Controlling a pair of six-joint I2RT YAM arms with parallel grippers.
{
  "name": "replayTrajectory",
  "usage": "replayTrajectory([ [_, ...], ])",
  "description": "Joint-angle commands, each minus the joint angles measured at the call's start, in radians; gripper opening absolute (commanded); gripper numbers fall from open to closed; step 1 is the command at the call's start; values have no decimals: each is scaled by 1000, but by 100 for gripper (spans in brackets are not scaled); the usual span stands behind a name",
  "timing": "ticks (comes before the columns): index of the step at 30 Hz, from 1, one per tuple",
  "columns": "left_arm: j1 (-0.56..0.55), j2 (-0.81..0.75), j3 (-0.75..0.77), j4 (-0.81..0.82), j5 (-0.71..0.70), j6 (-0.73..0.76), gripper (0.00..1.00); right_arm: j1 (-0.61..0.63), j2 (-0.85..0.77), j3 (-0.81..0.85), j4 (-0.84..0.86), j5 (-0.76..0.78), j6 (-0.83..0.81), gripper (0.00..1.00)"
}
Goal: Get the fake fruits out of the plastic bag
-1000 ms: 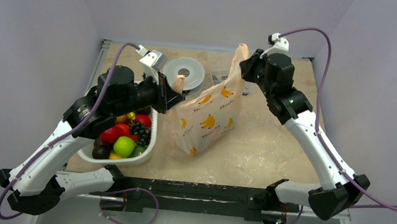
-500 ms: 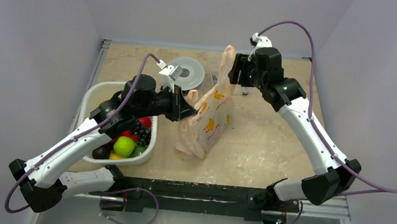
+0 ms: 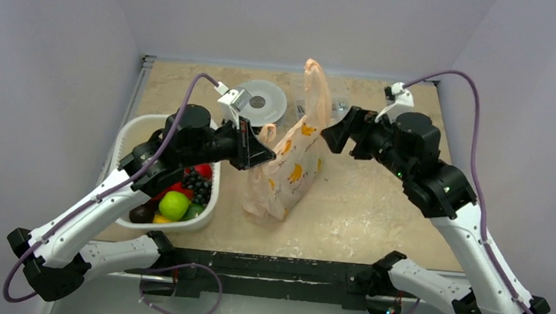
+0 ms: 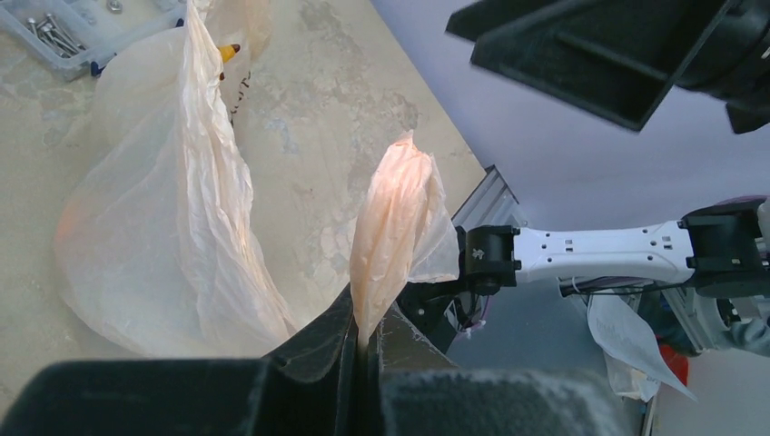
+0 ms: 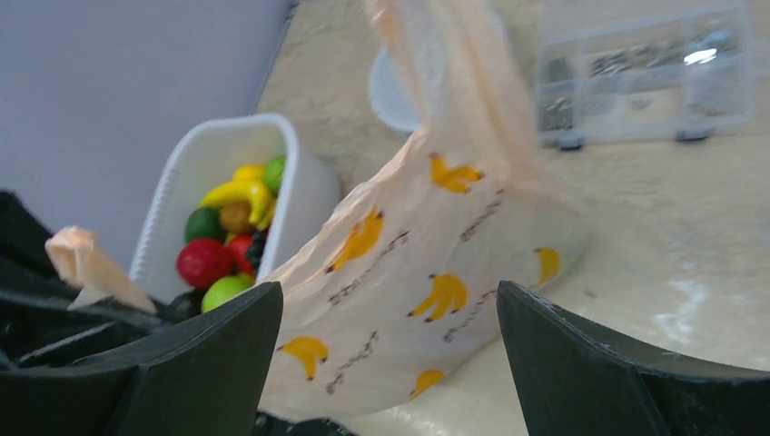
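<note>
The plastic bag (image 3: 289, 169), pale peach with yellow banana prints, stands slack in the middle of the table. My left gripper (image 3: 264, 156) is shut on its left loop handle (image 4: 395, 218), which sticks up from the closed jaws. The other handle (image 3: 315, 92) stands free above the bag. My right gripper (image 3: 334, 135) is open just right of the bag, its fingers wide apart with the bag's printed side (image 5: 427, 263) ahead and nothing held. Fake fruits (image 3: 176, 197) lie in a white basket (image 5: 227, 150) to the left. I see no fruit inside the bag.
A clear hard box of small parts (image 5: 636, 77) sits behind the bag at the back. A white round disc (image 3: 258, 102) lies behind my left gripper. The basket (image 3: 129, 132) stands close under the left arm.
My right gripper has opened, let go of the bag's right handle, and drawn away toward the front. The left gripper moved right with its handle, then held still.
</note>
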Motion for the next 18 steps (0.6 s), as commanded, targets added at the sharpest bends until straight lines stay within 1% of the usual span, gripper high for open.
replayTrajectory([
  [1,5,-10,63,-4,12,25,0,128,14,-149,154,-134,209,86],
  [4,5,-16,61,-12,8,29,0,186,1,-293,376,-200,343,74],
  [6,5,-17,55,-12,6,28,0,205,-23,-428,535,-225,461,71],
  [8,4,-19,51,-13,6,27,0,215,-57,-526,674,-224,555,68],
  [10,5,-21,43,-15,6,25,0,216,-59,-551,687,-195,591,67],
  [18,4,-32,39,-29,5,34,0,216,-18,-538,625,-157,587,67],
])
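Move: The right hand, empty and open, heads for the printed side of the plastic bag, whose middle is about 12 cm to its left, 5 cm back and 17 cm below. The rim pinched by the left fingers lies some 16 cm left and 8 cm back of the right hand, nearly level. The free handle stands about 12 cm ahead and 7 cm left, slightly lower. From the left hand the bag's middle is about 3 cm ahead, 4 cm right and 17 cm below. Leftward and down, drawing back slightly, the right hand sweeps about 11 cm left and sinks nearly 14 cm to the bag's printed side, then eases up 2 cm. Its fingers tip downwards and its left side rolls up some 25 degrees as the wide-open fingers close partway, staying apart. The left hand stays put, keeping its pinch on the rim. ##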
